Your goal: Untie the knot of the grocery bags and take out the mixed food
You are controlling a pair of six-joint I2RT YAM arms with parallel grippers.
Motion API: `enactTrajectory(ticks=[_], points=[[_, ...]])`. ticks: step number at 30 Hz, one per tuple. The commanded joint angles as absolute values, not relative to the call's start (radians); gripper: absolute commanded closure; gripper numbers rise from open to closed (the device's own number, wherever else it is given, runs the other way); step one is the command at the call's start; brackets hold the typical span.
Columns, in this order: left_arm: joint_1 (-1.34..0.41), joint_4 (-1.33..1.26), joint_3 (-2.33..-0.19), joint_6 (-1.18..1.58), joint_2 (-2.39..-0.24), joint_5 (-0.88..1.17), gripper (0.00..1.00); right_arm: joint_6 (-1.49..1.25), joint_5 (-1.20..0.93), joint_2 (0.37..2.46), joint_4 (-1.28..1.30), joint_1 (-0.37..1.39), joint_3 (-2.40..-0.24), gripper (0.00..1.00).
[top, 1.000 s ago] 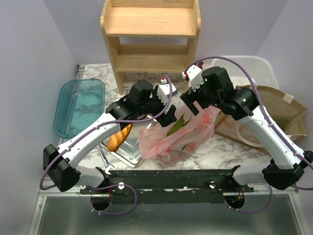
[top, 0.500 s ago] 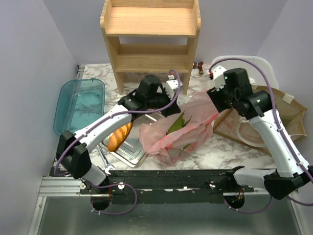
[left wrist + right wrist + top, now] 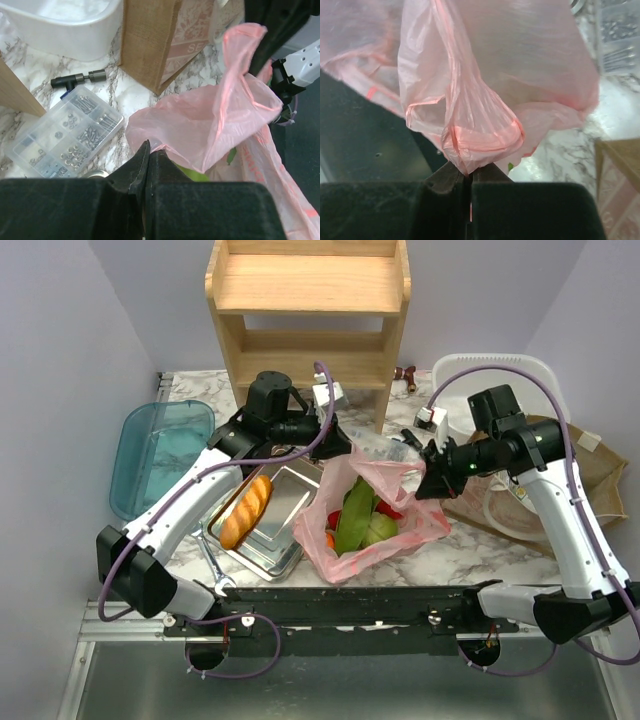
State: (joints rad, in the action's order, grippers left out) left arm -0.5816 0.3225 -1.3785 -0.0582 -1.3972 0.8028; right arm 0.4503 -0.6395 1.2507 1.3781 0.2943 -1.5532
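Observation:
The pink grocery bag (image 3: pixel 400 530) sits mid-table with its mouth pulled wide between both arms. Inside lies the mixed food: a green leafy vegetable (image 3: pixel 356 512), a red piece (image 3: pixel 334 519) and a pale-green round one (image 3: pixel 381 531). My left gripper (image 3: pixel 337 445) is shut on the bag's left rim (image 3: pixel 165 125), jaws pressed together on the thin film (image 3: pixel 150 150). At the right rim, my right gripper (image 3: pixel 426 483) is shut on a bunched handle loop (image 3: pixel 480 135), pinched at its tip (image 3: pixel 469 175). The knot is out of view.
A steel tray (image 3: pixel 290 495) with a golden bread loaf (image 3: pixel 246 511) lies left of the bag. A clear screw box (image 3: pixel 67 135) sits behind it. A wooden shelf (image 3: pixel 310 310), teal lid (image 3: pixel 160 455), white basin (image 3: pixel 500 375) and burlap bag (image 3: pixel 565 475) ring the table.
Both grippers closed on opposite sides of the bag and drew apart. The collapsed bag now stands open with the food showing.

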Motion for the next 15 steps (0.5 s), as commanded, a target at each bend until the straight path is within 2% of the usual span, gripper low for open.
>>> enactTrajectory(ticks=[1, 2, 5, 6, 8, 9, 12, 14, 15], points=[[-0.576, 0.295, -1.417, -0.074, -1.442, 0.844, 1.0, 0.372, -0.692, 1.275, 1.348, 0.293, -1.469, 0.94], [-0.58, 0.304, -1.416, -0.086, -1.445, 0.844, 1.0, 0.344, -0.565, 1.285, 1.308, 0.292, -1.446, 0.91], [-0.586, 0.329, -1.417, -0.103, -1.449, 0.864, 1.0, 0.302, -0.306, 1.305, 1.222, 0.291, -1.452, 0.67], [-0.589, 0.331, -1.417, -0.103, -1.447, 0.872, 1.0, 0.283, -0.257, 1.298, 1.181, 0.292, -1.471, 0.5], [-0.59, 0.323, -1.412, -0.095, -1.443, 0.897, 1.0, 0.266, -0.15, 1.27, 1.087, 0.292, -1.492, 0.29], [-0.59, 0.314, -1.411, -0.088, -1.442, 0.91, 1.0, 0.263, -0.084, 1.262, 1.047, 0.292, -1.505, 0.25], [-0.592, 0.303, -1.417, -0.059, -1.448, 0.945, 1.0, 0.281, 0.064, 1.282, 0.986, 0.292, -1.547, 0.23], [-0.592, 0.297, -1.432, -0.013, -1.462, 0.929, 1.0, 0.291, 0.03, 1.312, 1.022, 0.291, -1.616, 0.22], [-0.592, 0.302, -1.443, 0.019, -1.474, 0.905, 1.0, 0.298, -0.055, 1.322, 1.067, 0.292, -1.677, 0.22]])
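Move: Both hands are shut on the rim of the pink grocery bag. From the right hand the mixed food in it lies some 9 cm to the left, 8 cm back and 13 cm below. On the table about 17 cm below, the T-shaped tool is roughly 12 cm ahead and the screw box 11 cm ahead, 9 cm left; the paper bag stands 30 cm right. From the left hand the food is some 17 cm back, 5 cm right and 17 cm below. Down about 5 cm first, then sweeping forward some 10 cm and 6 cm to its right towards the T-shaped tool, climbing again, the right hand opens wide and ends its pinch on the grocery bag's rim, carrying the plastic along against one finger. Its wrist swings about 30 degrees, largely clockwise. The left hand sinks slightly and keeps its side pinched. ##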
